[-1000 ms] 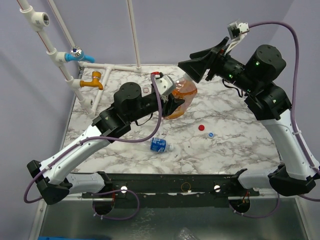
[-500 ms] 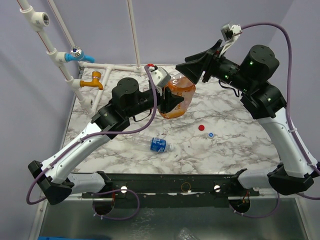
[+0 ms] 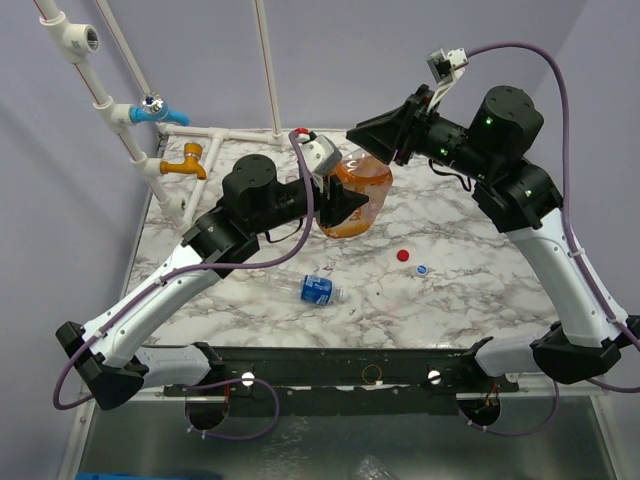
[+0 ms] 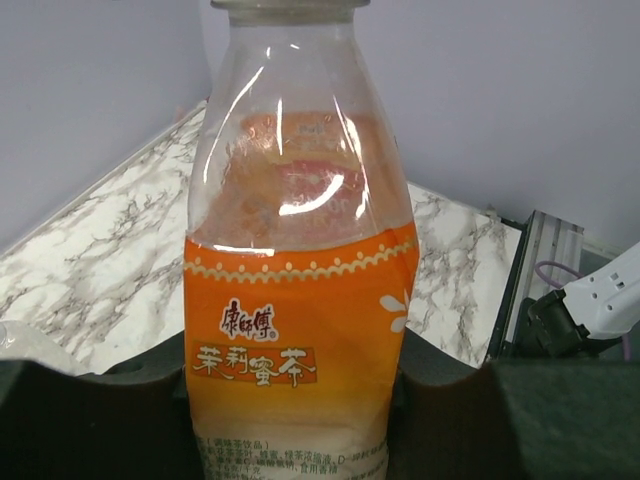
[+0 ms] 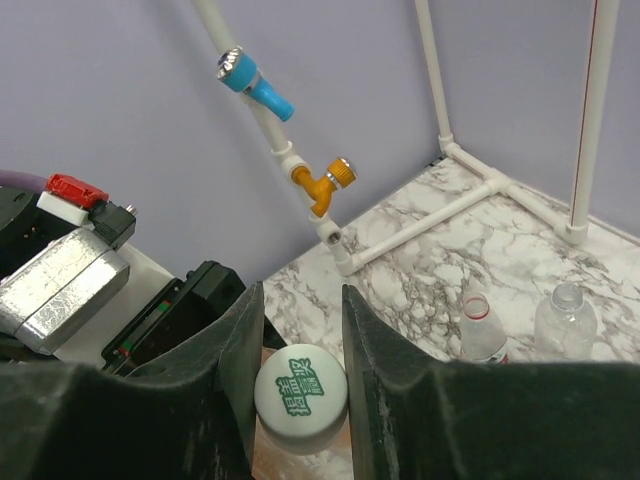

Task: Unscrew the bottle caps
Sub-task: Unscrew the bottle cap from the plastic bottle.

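Note:
My left gripper (image 3: pixel 340 205) is shut on the squat orange bottle (image 3: pixel 358 192) and holds it upright; in the left wrist view the bottle (image 4: pixel 300 290) fills the space between the fingers (image 4: pixel 90 420). My right gripper (image 3: pixel 375 140) sits over the bottle's top. In the right wrist view its fingers (image 5: pixel 230 380) press both sides of the white cap (image 5: pixel 300 393) with green print. A red cap (image 3: pixel 403 255) and a blue-and-white cap (image 3: pixel 422 269) lie loose on the table. A blue-labelled bottle (image 3: pixel 318 290) lies on its side.
White pipes with a blue valve (image 3: pixel 150 108) and an orange tap (image 3: pixel 190 160) stand at the back left. Two small clear bottles without caps, one with a red neck ring (image 5: pixel 482 328) and one plain (image 5: pixel 565 320), stand near the pipe frame (image 5: pixel 470 165).
The left arm has tipped the orange bottle upright and shifted it slightly left. The right gripper has moved left with it and stays over the bottle's top.

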Controlling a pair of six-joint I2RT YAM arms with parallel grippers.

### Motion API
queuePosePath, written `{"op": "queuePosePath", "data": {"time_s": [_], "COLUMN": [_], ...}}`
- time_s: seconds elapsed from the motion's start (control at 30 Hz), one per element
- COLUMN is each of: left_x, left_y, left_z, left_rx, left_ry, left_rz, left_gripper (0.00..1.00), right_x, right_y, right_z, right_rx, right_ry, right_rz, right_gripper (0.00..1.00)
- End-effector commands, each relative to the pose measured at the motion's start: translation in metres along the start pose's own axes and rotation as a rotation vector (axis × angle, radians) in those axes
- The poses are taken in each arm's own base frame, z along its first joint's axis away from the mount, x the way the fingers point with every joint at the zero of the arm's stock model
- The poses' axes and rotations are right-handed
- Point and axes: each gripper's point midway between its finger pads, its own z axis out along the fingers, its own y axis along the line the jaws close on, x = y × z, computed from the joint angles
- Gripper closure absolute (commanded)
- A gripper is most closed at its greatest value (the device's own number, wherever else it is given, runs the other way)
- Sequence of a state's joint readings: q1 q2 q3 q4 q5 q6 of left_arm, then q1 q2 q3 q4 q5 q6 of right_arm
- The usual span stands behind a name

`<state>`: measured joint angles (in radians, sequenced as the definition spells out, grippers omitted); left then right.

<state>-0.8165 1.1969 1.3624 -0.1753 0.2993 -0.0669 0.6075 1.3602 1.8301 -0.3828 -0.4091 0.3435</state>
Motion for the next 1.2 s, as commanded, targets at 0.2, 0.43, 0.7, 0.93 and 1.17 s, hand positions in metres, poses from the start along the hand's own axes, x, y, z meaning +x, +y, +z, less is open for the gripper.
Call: {"op": "queuePosePath", "data": {"time_s": [0.2, 0.43, 0.7, 0.93, 1.17], "left_x": [-0.047, -0.069, -0.067, -0.066, -0.061], "left_y": [-0.019, -0.086, -0.126, -0.121, -0.064], "left_z": [-0.014, -0.05, -0.085, -0.082, -0.048], "left_rx": [0.101, 0.502, 0.761, 0.731, 0.386], "left_ry": [-0.124, -0.118, -0.053, -0.067, -0.136], "left_rz": [0.007, -0.065, -0.097, -0.087, -0.043], "left_gripper": [0.79, 0.77, 0.74, 0.75, 0.76], "right_x": [-0.015, -0.011, 0.01, -0.007, -0.053], "right_y": [0.041, 0.115, 0.15, 0.128, 0.063], "right_z": [-0.012, -0.047, -0.095, -0.062, -0.03], "right_rx": [-0.201, -0.682, -1.04, -0.793, -0.254], "right_ry": [-0.035, -0.014, 0.07, -0.008, -0.173], "right_rz": [-0.034, -0.139, -0.224, -0.203, -0.155], "right_gripper": [0.99, 0.99, 0.99, 0.53, 0.0]}}
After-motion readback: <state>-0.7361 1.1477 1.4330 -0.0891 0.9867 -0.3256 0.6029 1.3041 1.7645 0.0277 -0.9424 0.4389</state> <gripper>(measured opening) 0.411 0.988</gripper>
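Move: The white cap is already between my right fingertips, and I hold its orange-labelled bottle upright in my left hand, with the cap about 12 cm straight above that hand. Far below on the table, the blue-labelled bottle lies roughly 3 cm ahead and 8 cm to the left of my left hand. The red cap lies some 12 cm ahead and 17 cm to the right of my right hand; the blue cap is about 8 cm ahead and 22 cm right. Keeping the orange bottle gripped in my left hand and the cap pinched in my right, I swing both back together some 12 to 15 cm, rising about 5 cm. My left hand turns nearly 40 degrees clockwise, my right nearly 50 counter-clockwise, twisting the cap against the bottle. Then my right fingers open wide around the cap and that hand starts turning back, moving forward again. ##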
